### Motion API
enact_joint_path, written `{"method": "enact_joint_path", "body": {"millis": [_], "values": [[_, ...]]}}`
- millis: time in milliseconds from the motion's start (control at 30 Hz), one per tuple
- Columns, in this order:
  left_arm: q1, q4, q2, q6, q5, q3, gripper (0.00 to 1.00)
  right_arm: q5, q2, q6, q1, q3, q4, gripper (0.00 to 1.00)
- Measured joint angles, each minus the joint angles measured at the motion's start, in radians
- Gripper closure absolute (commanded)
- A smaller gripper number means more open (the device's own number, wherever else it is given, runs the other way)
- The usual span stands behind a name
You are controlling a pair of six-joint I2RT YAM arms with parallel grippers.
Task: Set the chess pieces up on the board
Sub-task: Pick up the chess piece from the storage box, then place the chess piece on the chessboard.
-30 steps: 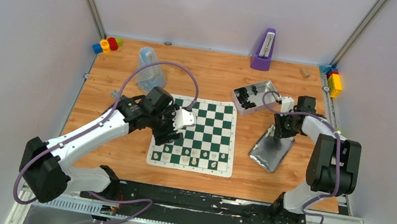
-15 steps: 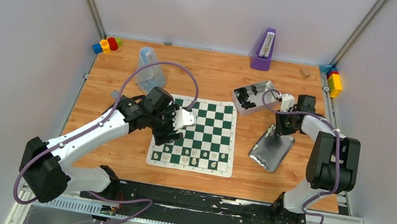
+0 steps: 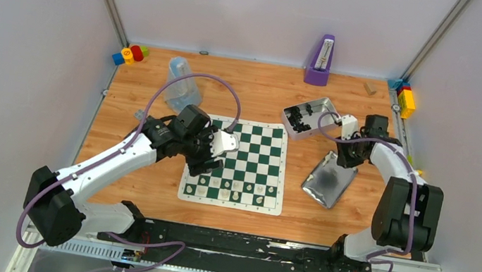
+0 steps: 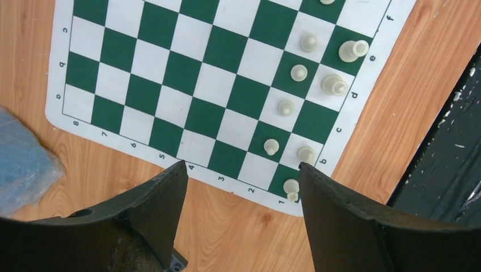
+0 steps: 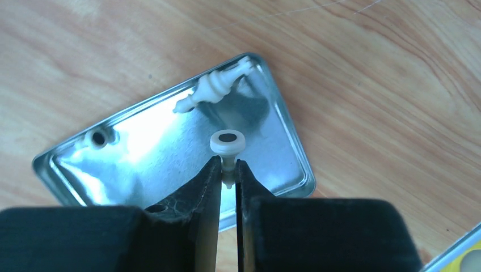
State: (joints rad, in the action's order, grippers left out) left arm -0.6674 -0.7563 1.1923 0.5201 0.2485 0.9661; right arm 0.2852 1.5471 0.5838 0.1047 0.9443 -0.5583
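Observation:
The green-and-white board (image 3: 261, 146) lies mid-table. Several cream chess pieces (image 3: 230, 193) stand along its near rows, and they also show in the left wrist view (image 4: 299, 72). My left gripper (image 3: 206, 162) hovers open over the board's left edge (image 4: 241, 164) with nothing between its fingers. My right gripper (image 3: 347, 158) is shut on a cream chess piece (image 5: 227, 141), pinched by its thin stem (image 5: 228, 161) above a shiny metal tray (image 5: 142, 147). Another cream piece (image 5: 214, 88) lies on its side at the tray's far rim.
The metal tray (image 3: 328, 180) lies right of the board. Behind it, a second tin (image 3: 308, 116) holds dark pieces. A clear plastic bag (image 3: 181, 85) sits behind the board's left corner, and a purple box (image 3: 320, 60) at the back. Coloured blocks (image 3: 130, 54) (image 3: 406, 96) occupy both back corners.
The right gripper's jaws have closed onto the cream piece and the wrist has risen slightly. The metal tray lies as before. The left arm has not moved.

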Motion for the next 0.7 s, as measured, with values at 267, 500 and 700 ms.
{"method": "enact_joint_path", "body": {"millis": [267,500,700], "values": [[0.087,0.045,0.000,-0.061,0.020,0.002,0.20,0.008,-0.068,0.105,-0.174,0.105,-0.243,1.00],[0.225,0.073,0.055,-0.166,0.171,0.071,0.20,0.115,-0.084,0.058,-0.438,0.199,-0.313,1.00],[0.259,0.095,0.209,-0.313,0.368,0.198,0.20,0.238,-0.084,-0.044,-0.582,0.257,-0.215,0.99]]}}
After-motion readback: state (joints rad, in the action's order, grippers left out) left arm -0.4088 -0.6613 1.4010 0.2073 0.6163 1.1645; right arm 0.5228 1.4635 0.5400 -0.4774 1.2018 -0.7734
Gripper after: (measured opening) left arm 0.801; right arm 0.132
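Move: The right fingers already hold a white chess piece low over the far right part of the tray, whose middle lies some 6 cm back and 5 cm left. The open left gripper is about 45 cm to the left, 10 cm back and 9 cm higher; the board's middle is 37 cm left and 4 cm back, the black-piece box 17 cm ahead and 13 cm left. From the left hand, that held piece is roughly 45 cm right, 10 cm ahead and 9 cm lower. Swiftly leftward and climbing, the right hand leaves the tray for the space over the board, some 22 cm left, 10 cm up and 5 cm back, turning about 35 degrees counter-clockwise, its pinch on the white piece kept. The open left hand goes forward and up, latterly also right towards the right hand, swinging its fingers rightward. ##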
